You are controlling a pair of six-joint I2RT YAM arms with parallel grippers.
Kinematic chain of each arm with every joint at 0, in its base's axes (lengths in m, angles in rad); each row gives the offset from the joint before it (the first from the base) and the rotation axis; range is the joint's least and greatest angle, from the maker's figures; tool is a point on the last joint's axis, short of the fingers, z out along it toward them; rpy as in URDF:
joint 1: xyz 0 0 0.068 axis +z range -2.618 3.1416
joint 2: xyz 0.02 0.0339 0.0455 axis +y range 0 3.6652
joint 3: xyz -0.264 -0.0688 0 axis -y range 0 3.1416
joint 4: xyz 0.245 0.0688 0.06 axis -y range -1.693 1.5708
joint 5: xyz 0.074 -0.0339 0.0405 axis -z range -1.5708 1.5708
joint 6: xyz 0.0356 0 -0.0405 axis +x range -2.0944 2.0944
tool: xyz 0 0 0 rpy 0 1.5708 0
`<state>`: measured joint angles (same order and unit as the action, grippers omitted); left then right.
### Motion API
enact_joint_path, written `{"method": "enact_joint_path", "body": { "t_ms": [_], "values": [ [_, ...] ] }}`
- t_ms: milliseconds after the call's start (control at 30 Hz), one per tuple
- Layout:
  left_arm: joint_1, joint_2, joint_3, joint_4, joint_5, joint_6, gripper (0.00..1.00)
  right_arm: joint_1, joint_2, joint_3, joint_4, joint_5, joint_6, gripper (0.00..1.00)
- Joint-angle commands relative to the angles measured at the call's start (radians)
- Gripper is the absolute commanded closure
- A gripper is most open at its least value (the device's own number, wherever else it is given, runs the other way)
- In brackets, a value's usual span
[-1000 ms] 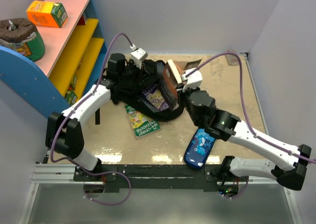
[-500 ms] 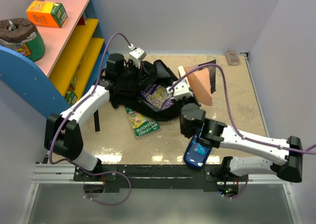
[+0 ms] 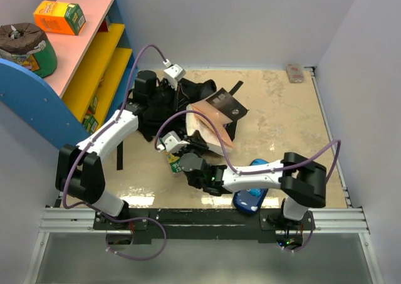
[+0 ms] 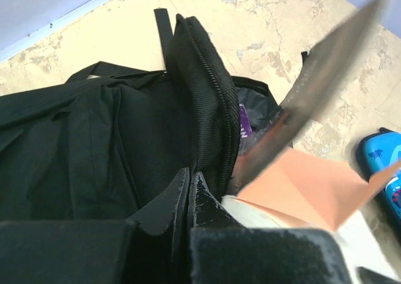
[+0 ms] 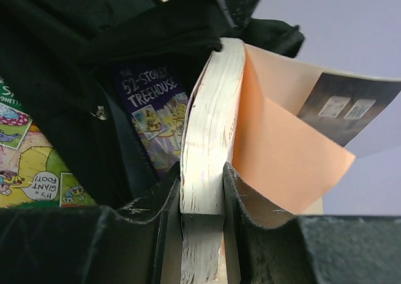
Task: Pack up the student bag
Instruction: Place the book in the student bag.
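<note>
The student bag (image 3: 199, 88) lies slumped and black at the back middle of the table, its zipped mouth (image 4: 207, 102) held up. My left gripper (image 3: 169, 97) is shut on the bag's rim (image 4: 188, 187). A purple Treehouse book (image 5: 153, 108) is inside the bag. My right gripper (image 3: 193, 141) is shut on the page block of a thick book (image 5: 203, 140), whose orange-lined cover (image 3: 213, 116) hangs open over the bag's mouth. The same book (image 4: 301, 187) shows beside the rim in the left wrist view.
A green picture book (image 3: 177, 163) lies on the table under my right arm. A blue pencil case (image 3: 250, 197) is near the front edge. A shelf unit (image 3: 94, 52) stands at the left with an orange box (image 3: 59, 15). A small object (image 3: 294, 72) sits far right.
My right arm has swung left and folded in, carrying the book from the bag's right side to above its mouth; the cover has flapped open. The left gripper has kept its hold.
</note>
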<state>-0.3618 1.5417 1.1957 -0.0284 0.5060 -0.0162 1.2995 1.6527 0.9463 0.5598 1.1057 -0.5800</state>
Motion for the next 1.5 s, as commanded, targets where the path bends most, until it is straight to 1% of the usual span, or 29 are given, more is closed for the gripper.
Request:
{"method": "enact_joint_path", "body": {
  "t_ms": [0, 133, 167, 200, 233, 267, 300, 333, 367, 433, 467, 500, 533, 567, 633, 667, 800, 900, 933, 1000, 1033, 1067, 1100, 1133, 1200, 1233, 1333, 1367, 1467],
  "values": [
    [0.000, -0.091, -0.002, 0.073, 0.089, 0.001, 1.00, -0.037, 0.085, 0.081, 0.084, -0.078, 0.006, 1.00],
    [0.000, -0.100, -0.004, 0.062, 0.118, 0.005, 1.00, -0.055, 0.189, 0.158, 0.019, -0.168, 0.066, 1.00],
    [-0.002, -0.101, -0.004, 0.055, 0.135, 0.010, 1.00, -0.069, 0.206, 0.204, -0.006, -0.182, 0.104, 0.96],
    [0.000, -0.101, -0.004, 0.050, 0.140, 0.010, 1.00, -0.078, 0.223, 0.235, -0.088, -0.193, 0.132, 0.90],
    [0.000, -0.104, -0.005, 0.047, 0.143, 0.012, 1.00, -0.085, 0.239, 0.267, -0.145, -0.216, 0.166, 0.86],
    [0.000, -0.106, -0.005, 0.041, 0.144, 0.037, 1.00, -0.094, 0.252, 0.325, -0.255, -0.237, 0.240, 0.80],
    [0.000, -0.106, -0.007, 0.036, 0.143, 0.045, 1.00, -0.095, 0.248, 0.347, -0.308, -0.271, 0.274, 0.79],
    [0.000, -0.103, -0.008, 0.033, 0.141, 0.050, 1.00, -0.095, 0.240, 0.359, -0.348, -0.350, 0.336, 0.78],
    [-0.002, -0.103, -0.011, 0.033, 0.140, 0.056, 1.00, -0.095, 0.211, 0.365, -0.406, -0.383, 0.357, 0.76],
    [0.000, -0.098, -0.013, 0.033, 0.137, 0.059, 1.00, -0.094, 0.184, 0.352, -0.437, -0.429, 0.419, 0.71],
    [0.000, -0.095, -0.012, 0.035, 0.135, 0.059, 1.00, -0.094, 0.156, 0.344, -0.486, -0.476, 0.449, 0.68],
    [0.000, -0.091, -0.012, 0.036, 0.135, 0.058, 1.00, -0.094, 0.144, 0.336, -0.506, -0.495, 0.482, 0.62],
    [0.000, -0.089, -0.012, 0.039, 0.134, 0.055, 1.00, -0.094, 0.130, 0.329, -0.523, -0.510, 0.532, 0.60],
    [0.000, -0.084, -0.012, 0.045, 0.134, 0.052, 1.00, -0.095, 0.118, 0.318, -0.556, -0.564, 0.554, 0.59],
    [0.000, -0.078, -0.010, 0.051, 0.132, 0.045, 1.00, -0.094, 0.062, 0.295, -0.557, -0.598, 0.618, 0.57],
    [-0.002, -0.074, -0.002, 0.047, 0.131, 0.045, 1.00, -0.095, 0.043, 0.273, -0.598, -0.637, 0.635, 0.57],
    [0.000, -0.074, -0.005, 0.045, 0.115, 0.055, 1.00, -0.094, -0.140, 0.181, -0.603, -0.763, 0.710, 0.55],
    [0.000, -0.071, -0.008, 0.047, 0.117, 0.056, 1.00, -0.127, -0.229, 0.126, -0.616, -0.771, 0.807, 0.54],
    [0.000, -0.071, -0.013, 0.045, 0.118, 0.056, 1.00, -0.175, -0.301, 0.090, -0.620, -0.783, 0.874, 0.54],
    [0.000, -0.077, -0.019, 0.047, 0.118, 0.059, 1.00, -0.242, -0.400, 0.025, -0.589, -0.839, 0.928, 0.54],
    [0.000, -0.078, -0.025, 0.047, 0.114, 0.068, 1.00, -0.305, -0.504, -0.056, -0.565, -0.880, 0.969, 0.53],
    [0.000, -0.078, -0.025, 0.047, 0.114, 0.071, 1.00, -0.339, -0.558, -0.091, -0.523, -0.868, 1.000, 0.52],
    [-0.002, -0.077, -0.027, 0.045, 0.112, 0.073, 1.00, -0.377, -0.594, -0.116, -0.528, -0.835, 1.035, 0.51],
    [-0.002, -0.074, -0.024, 0.045, 0.117, 0.076, 1.00, -0.470, -0.628, -0.144, -0.543, -0.824, 1.093, 0.50],
    [0.000, -0.066, -0.019, 0.045, 0.120, 0.073, 1.00, -0.537, -0.622, -0.158, -0.557, -0.837, 1.111, 0.49],
    [0.000, -0.063, -0.013, 0.045, 0.124, 0.068, 1.00, -0.566, -0.581, -0.158, -0.557, -0.827, 1.129, 0.49],
    [0.000, -0.061, -0.008, 0.047, 0.127, 0.061, 1.00, -0.600, -0.493, -0.146, -0.565, -0.866, 1.151, 0.46],
    [0.000, -0.061, -0.007, 0.047, 0.128, 0.061, 1.00, -0.608, -0.425, -0.142, -0.566, -0.883, 1.157, 0.45],
    [0.000, -0.069, -0.004, 0.035, 0.131, 0.067, 1.00, -0.638, -0.320, -0.133, -0.598, -0.889, 1.177, 0.41]
  ]
}}
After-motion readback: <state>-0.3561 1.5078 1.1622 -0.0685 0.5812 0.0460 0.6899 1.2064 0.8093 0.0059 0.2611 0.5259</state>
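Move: Beyond the right hand, which already holds A Tale of Two Cities by one edge with its cover flopped open, the bag's mouth lies about 7 cm ahead, 4 cm to the right and 14 cm below. The purple book inside is some 9 cm ahead, 5 cm right and 15 cm down; the green book lies 7 cm back, 7 cm left and 18 cm below. From the left hand, the mouth is about 7 cm back, 11 cm right and 14 cm lower. Carrying the book left, down and a little forward, about 6 cm each of the first two, the right hand opens and lets go of it over the bag's mouth. It backs off and rises, then sweeps nearly 20 cm right and forward, rolling some 60 degrees with fingers tipping down, and sinks open beside the book's right end. The left keeps pinching the bag's flap, easing back 2 cm. ##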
